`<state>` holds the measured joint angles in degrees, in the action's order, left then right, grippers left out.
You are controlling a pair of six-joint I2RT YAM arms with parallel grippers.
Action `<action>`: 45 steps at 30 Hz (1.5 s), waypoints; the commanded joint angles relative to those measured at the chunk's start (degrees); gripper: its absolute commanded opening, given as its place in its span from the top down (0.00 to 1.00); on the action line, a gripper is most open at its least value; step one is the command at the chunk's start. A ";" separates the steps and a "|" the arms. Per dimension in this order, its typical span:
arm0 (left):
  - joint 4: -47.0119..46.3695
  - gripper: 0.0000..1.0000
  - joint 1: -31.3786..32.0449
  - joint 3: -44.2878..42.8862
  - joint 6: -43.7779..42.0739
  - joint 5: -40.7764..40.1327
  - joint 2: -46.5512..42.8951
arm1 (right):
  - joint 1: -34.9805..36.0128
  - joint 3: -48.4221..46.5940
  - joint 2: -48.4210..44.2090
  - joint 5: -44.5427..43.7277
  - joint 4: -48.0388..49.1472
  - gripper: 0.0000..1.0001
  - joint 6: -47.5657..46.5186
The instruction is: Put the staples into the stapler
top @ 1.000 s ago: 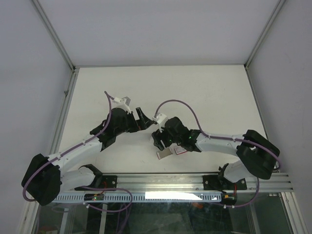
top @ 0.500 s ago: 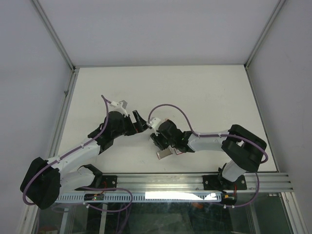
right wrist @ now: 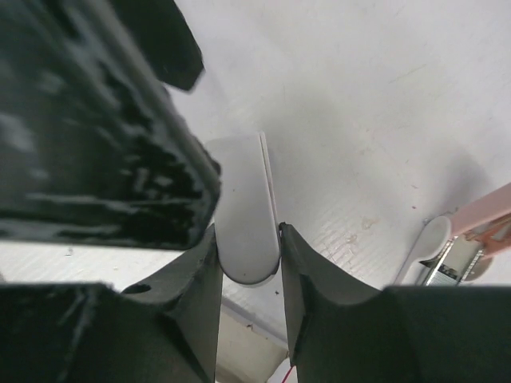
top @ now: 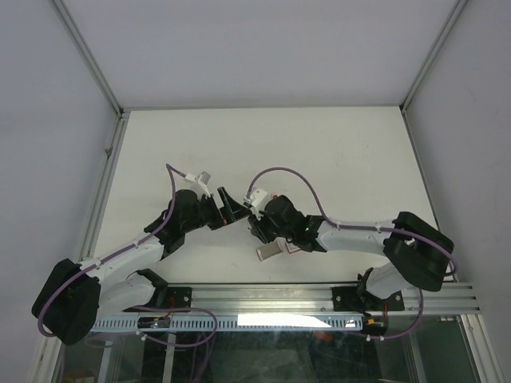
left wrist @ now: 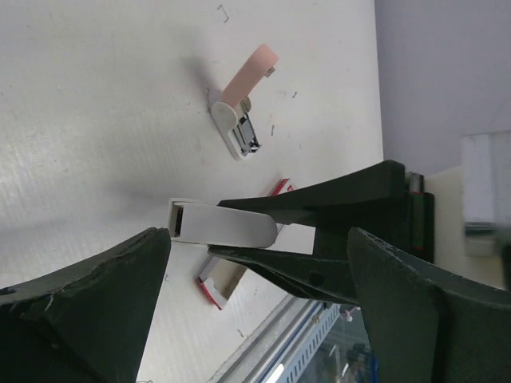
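Observation:
My right gripper is shut on a white oblong piece with a rounded end, both fingers pressing its sides above the table. My left gripper stands wide open around that piece and the right fingers, touching nothing. The stapler lies beyond, its pink top lifted off the white base and its metal channel showing; its base also shows in the right wrist view. The red staple box and its greyish tray lie near the front edge. I cannot make out the staples themselves.
In the top view the two grippers meet mid-table, with the tray and the red box just under the right arm. An aluminium rail runs along the front edge. Walls enclose the table's sides.
My right gripper has closed onto the white piece. The left gripper has come down and toward the front, closer to the right one, and stayed wide open.

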<state>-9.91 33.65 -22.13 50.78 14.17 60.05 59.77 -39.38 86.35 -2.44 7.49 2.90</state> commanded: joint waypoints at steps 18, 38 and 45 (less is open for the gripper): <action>-12.42 0.22 -0.25 1.42 12.52 9.53 -2.01 | 0.39 4.80 -20.21 0.68 5.81 0.99 3.49; -19.34 0.34 -0.25 0.33 15.63 17.03 2.58 | 0.38 5.40 -23.68 4.33 8.03 0.99 3.10; -20.90 0.44 -0.23 0.67 16.47 17.03 2.62 | 0.35 5.69 -24.52 5.79 7.93 0.99 2.82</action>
<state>-26.39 33.65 -20.64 65.76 29.26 62.78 59.79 -33.69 63.70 1.87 10.81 5.72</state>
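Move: Low in the gap between the grippers, the white stapler is already clamped in the right fingers, its middle about 1 cm ahead and 1 cm left of that hand point. From the wide-open left hand it lies some 4 cm right, 2 cm back and 6 cm below. From the right hand, the open pink stapler stands roughly 6 cm ahead, 5 cm right and 3 cm lower; the empty tray lies about 5 cm back and 3 cm right. Lifting about 11 cm and tilting its fingers some 20 degrees towards level, the right hand keeps its grip and brings the white stapler up to the left gripper. The left hand meanwhile rises about 5 cm, shifts 4 cm right and a little back, levels its fingers likewise, and narrows them from wide open to a bit over half, one on each side of the stapler's end. ##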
